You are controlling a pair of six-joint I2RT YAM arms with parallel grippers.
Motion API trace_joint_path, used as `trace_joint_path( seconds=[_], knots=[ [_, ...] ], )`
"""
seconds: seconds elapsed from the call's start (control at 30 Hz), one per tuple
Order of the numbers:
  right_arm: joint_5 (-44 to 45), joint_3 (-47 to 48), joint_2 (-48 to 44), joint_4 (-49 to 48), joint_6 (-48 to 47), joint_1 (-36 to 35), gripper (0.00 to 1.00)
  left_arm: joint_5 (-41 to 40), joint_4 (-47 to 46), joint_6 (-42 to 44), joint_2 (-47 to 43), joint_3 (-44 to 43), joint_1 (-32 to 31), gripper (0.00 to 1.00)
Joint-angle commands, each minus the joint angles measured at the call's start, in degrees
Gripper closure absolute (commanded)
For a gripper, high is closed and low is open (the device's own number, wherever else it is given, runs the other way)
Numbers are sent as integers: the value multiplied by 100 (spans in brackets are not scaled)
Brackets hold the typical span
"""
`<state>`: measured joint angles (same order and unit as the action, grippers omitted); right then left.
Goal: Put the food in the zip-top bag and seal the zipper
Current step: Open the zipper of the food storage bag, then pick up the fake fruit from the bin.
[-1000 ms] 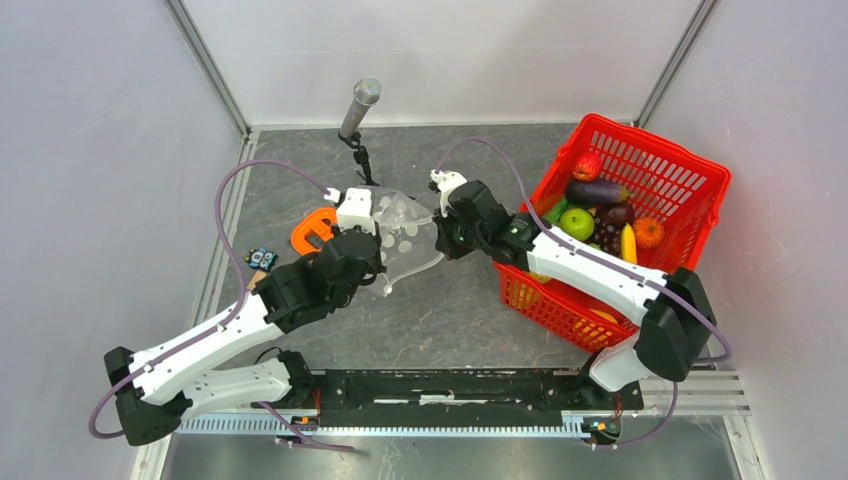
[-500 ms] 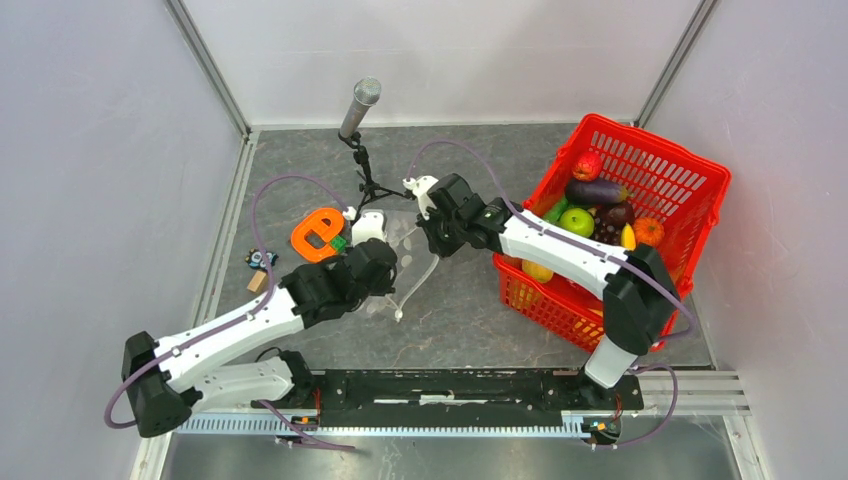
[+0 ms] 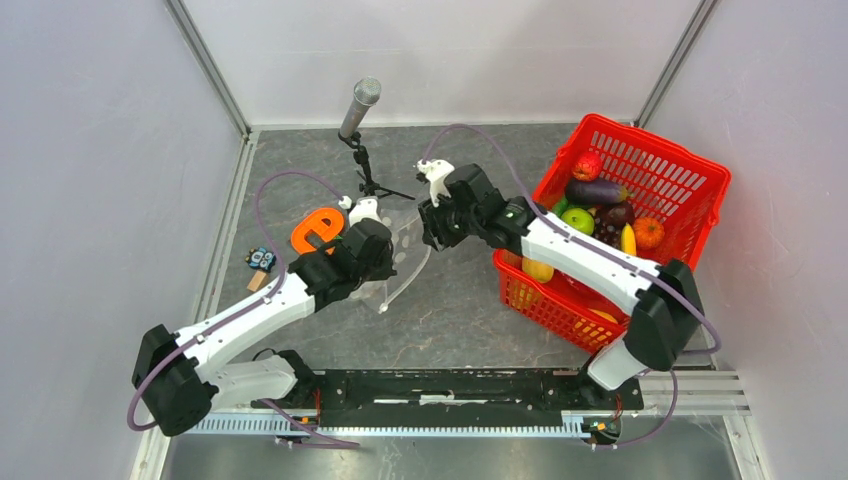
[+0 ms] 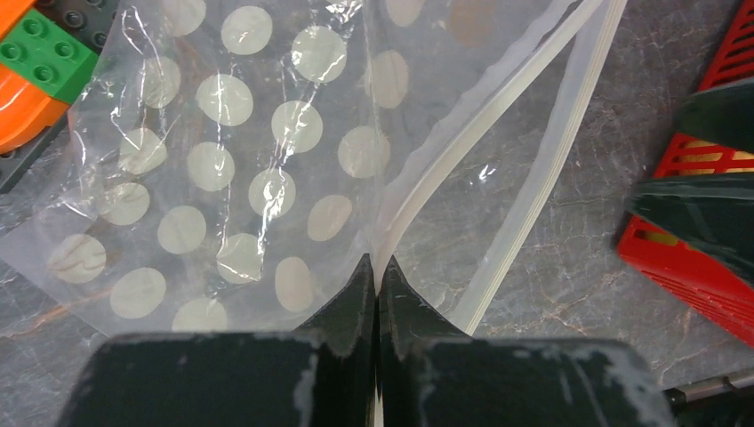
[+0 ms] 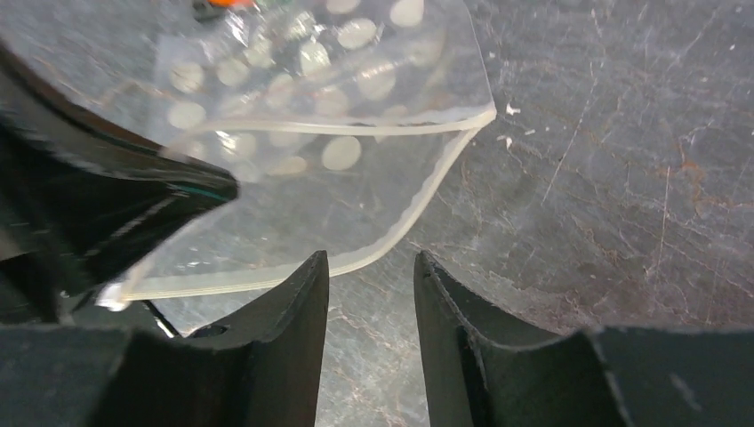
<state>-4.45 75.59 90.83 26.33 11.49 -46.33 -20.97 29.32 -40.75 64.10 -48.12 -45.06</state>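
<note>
The zip-top bag (image 3: 408, 262) (image 4: 249, 151), clear with white dots, hangs by its mouth just above the grey table. My left gripper (image 4: 378, 263) (image 3: 386, 256) is shut on one strip of the zipper (image 4: 462, 147), and the other strip hangs apart, so the mouth gapes. My right gripper (image 5: 369, 260) (image 3: 433, 232) stands open just outside the bag's (image 5: 338, 133) zipper edge (image 5: 418, 218), with nothing between its fingers. The food (image 3: 590, 205) lies in the red basket: a green apple (image 3: 577, 221), a dark eggplant (image 3: 596, 190), red, yellow and orange pieces.
The red mesh basket (image 3: 640, 135) (image 4: 702, 258) stands at the right, under the right forearm. An orange tape holder (image 3: 318, 228) (image 4: 27, 98) lies left of the bag. A microphone on a small stand (image 3: 360, 105) rises behind. A small gadget (image 3: 262, 258) sits by the left wall.
My right gripper has opened and let go of the bag's edge. The left gripper still holds the zipper strip and has shifted, and the bag now hangs from it alone.
</note>
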Motion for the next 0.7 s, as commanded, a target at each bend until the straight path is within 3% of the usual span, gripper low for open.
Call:
trace_joint_path(
  seconds=[0.0,0.1,0.17,0.27,0.37,0.53,0.67],
  knots=[
    [-237,-115,-622,-520,235,27,55,198,-470,139,26,97,24,98],
    [91,-298,-1242,-793,223,27,55,216,-527,169,48,127,34,98],
    [762,-494,-1738,-949,194,42,51,257,-567,207,44,123,32,98],
    [1864,-783,-2504,-1120,50,113,25,286,-618,229,9,142,40,98],
    [3311,-1150,-3127,-1275,-4,246,7,312,-679,244,-40,184,49,98],
    [4272,-1281,-3481,-1073,-95,994,4,330,-691,291,-159,241,54,98],
    [3563,-1321,-3288,-849,235,2440,7,294,-698,300,-251,284,59,98]
  ],
)
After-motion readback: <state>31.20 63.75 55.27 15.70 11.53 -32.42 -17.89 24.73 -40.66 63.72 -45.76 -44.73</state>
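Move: The right hand, empty and partly open, has the red basket's middle some 36 cm to its right, 5 cm farther out and 8 cm below. Inside, the yellow fruit lies about 25 cm right and level with it, the green apple 32 cm right and 9 cm ahead; the bag's open mouth is 4 cm to its left and 10 cm down. From the left hand, the basket lies roughly 43 cm right, 9 cm ahead. The right hand, already clear of the bag, first climbs almost straight up for some 8 cm, then swings fast to the right towards the red basket while still rising, ending about 23 cm to the right and 18 cm higher than it began. On the way it turns clockwise and lifts its fingertips until they point forward nearly level, and the fingers spread from half open to almost fully open; the left hand stays nearly in place with its fingers still pinching one wall of the bag at the zipper. ##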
